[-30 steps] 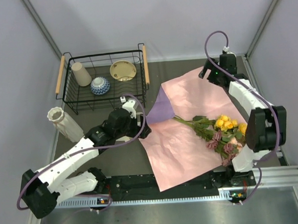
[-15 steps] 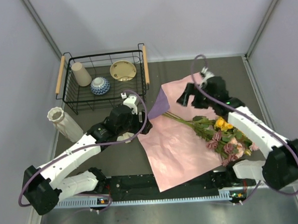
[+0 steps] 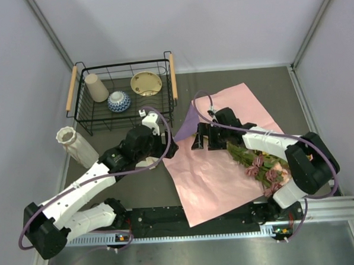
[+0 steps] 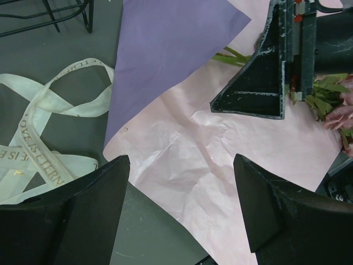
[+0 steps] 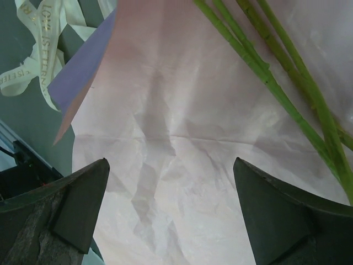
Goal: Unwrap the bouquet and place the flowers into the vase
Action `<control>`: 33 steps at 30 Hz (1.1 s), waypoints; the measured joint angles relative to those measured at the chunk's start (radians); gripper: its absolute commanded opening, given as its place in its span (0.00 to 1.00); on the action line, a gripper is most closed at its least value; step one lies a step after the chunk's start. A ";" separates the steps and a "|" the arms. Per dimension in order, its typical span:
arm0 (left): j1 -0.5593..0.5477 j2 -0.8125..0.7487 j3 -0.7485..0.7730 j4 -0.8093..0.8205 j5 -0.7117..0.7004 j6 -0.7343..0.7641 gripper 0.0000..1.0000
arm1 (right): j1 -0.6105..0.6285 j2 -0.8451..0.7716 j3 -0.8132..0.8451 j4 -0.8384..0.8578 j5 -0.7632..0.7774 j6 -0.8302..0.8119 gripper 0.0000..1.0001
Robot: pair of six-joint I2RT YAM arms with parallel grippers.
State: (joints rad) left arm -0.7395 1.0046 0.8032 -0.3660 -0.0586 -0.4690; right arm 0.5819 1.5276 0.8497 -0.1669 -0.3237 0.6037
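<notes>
The bouquet's paper (image 3: 217,172) lies spread out, pink side up, with a lilac flap (image 3: 190,127) folded over at its left corner. The flowers (image 3: 263,163) rest on it, blooms to the right, green stems (image 5: 276,83) pointing left. My right gripper (image 3: 200,138) hovers open over the paper by the stem ends (image 5: 171,163), holding nothing. Open and empty too, my left gripper (image 3: 171,150) hangs at the paper's left edge (image 4: 181,160). The cream ribbon (image 4: 49,110) lies loose on the table beside it. The ribbed vase (image 3: 75,145) stands by the left wall.
A black wire basket (image 3: 84,116) at the back left holds a beige cup (image 3: 95,87), a blue-and-white bowl (image 3: 119,101) and a yellow dish (image 3: 146,83). Grey walls close in both sides.
My right arm has swung from the far right corner leftward across the paper to the stem ends. The left arm has barely shifted.
</notes>
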 measured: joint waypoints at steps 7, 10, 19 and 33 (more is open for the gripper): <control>0.000 -0.017 0.000 0.001 -0.009 0.000 0.82 | 0.000 0.052 0.003 0.081 -0.031 0.018 0.96; 0.000 -0.011 0.000 0.001 -0.008 0.000 0.81 | 0.000 0.085 0.031 0.106 -0.040 0.025 0.96; 0.000 -0.021 -0.001 -0.009 -0.010 -0.005 0.81 | 0.000 0.181 0.182 0.340 -0.077 -0.025 0.96; 0.000 -0.188 -0.041 -0.057 -0.066 -0.024 0.82 | 0.000 0.332 0.361 0.498 -0.287 -0.173 0.97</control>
State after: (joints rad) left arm -0.7395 0.8162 0.7624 -0.4229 -0.1249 -0.4927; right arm 0.5819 1.8591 1.2110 0.3309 -0.6106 0.4309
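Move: At the right hand's fingertips, the turned-over purple flap of the wrapping has its middle about 6 cm ahead, 4 cm to the left and 2 cm lower. The flower stems' cut ends lie roughly 4 cm ahead and 1 cm left, some 4 cm down. The rack's near right corner is about 10 cm ahead and 8 cm left, at hand height. From the left hand the flap lies some 8 cm ahead, 4 cm right and 12 cm below. Sweeping the purple flap open, the wide-open right hand first slides low to the left and slightly forward, then swings left, forward and up towards the rack's corner, about 15 cm across and 9 cm up. Its fingers tip upward some 30 degrees and turn counter-clockwise, pushing the paper outward without gripping. Late on, the open left hand backs off a few centimetres left and up. ##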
